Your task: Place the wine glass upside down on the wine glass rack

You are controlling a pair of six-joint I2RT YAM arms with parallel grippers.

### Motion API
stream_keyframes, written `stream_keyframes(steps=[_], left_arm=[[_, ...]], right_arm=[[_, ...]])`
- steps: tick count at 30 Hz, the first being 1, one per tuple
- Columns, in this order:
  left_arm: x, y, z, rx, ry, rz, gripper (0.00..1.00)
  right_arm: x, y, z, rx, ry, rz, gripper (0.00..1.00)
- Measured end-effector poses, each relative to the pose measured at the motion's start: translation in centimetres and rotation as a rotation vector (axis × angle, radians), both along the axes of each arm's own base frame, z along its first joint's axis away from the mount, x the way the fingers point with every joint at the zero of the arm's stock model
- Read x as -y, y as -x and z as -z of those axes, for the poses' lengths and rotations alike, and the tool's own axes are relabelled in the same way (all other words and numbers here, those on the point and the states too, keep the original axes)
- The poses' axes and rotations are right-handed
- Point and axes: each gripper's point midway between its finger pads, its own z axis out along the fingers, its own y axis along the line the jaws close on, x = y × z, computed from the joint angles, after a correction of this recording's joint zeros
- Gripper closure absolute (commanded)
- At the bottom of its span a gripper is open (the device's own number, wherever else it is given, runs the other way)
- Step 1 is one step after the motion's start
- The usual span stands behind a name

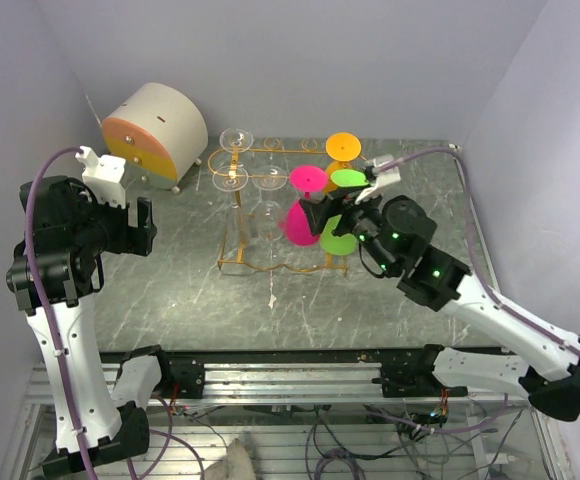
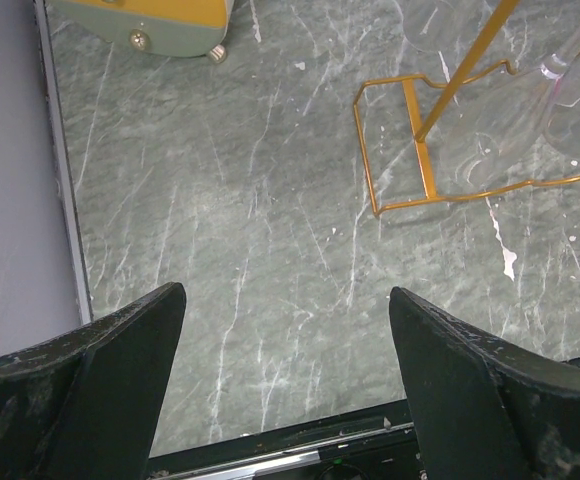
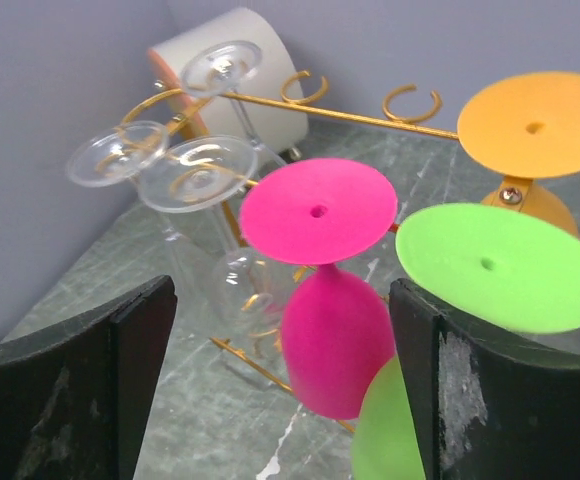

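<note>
The gold wire wine glass rack (image 1: 238, 262) stands mid-table, with several glasses hanging upside down from it. A pink wine glass (image 3: 335, 340) hangs by its foot, its bowl between the fingers of my right gripper (image 3: 282, 292) without touching either. That gripper (image 1: 328, 213) is open. A green glass (image 3: 500, 265) hangs beside it, its bowl against the right finger (image 3: 440, 380). An orange glass (image 3: 535, 125) hangs behind. Clear glasses (image 3: 200, 175) fill the left hooks. My left gripper (image 1: 143, 226) hovers open and empty, left of the rack (image 2: 420, 170).
A beige drum-shaped box with an orange face (image 1: 155, 130) sits at the back left, also at the top of the left wrist view (image 2: 140, 15). Empty loop hooks (image 3: 410, 100) show on the rack's far rail. Grey walls close in on three sides.
</note>
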Motion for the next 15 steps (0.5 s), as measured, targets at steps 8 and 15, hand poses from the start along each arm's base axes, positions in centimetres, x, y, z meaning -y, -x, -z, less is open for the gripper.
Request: stream_keyframes(steps=[8,15], left_arm=[[-0.6,-0.3,0.0,-0.01,-0.011,-0.034,0.07],[-2.1,-0.7,-1.4,0.029,-0.047,-0.115,0.07]], right_arm=[[4.0,2.5,-5.9,0.045,-0.082,0.029,0.0],[12.5,-0.4,-8.4,-0.047,-0.197,0.597,0.0]])
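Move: The pink glass that has just been hung has its middle roughly 4 cm ahead of the right hand, 2 cm to its left and 6 cm below. At about that height, the green glass is 4 cm ahead and 6 cm to the right, the nearest clear glass 4 cm ahead and 9 cm to the left, and the orange glass 14 cm ahead and 4 cm to the right. From the left hand, the pink glass lies about 13 cm ahead and 29 cm to the right. No glass is in the right hand's grip: its already parted fingers open fully as it backs off from the pink glass and climbs, then sweeps right past the near side of the green glass, some 12 cm in all and ending 8 cm higher, edging forward again while turning about 35 degrees clockwise. The empty left hand eases about 2 cm left and slightly up. ##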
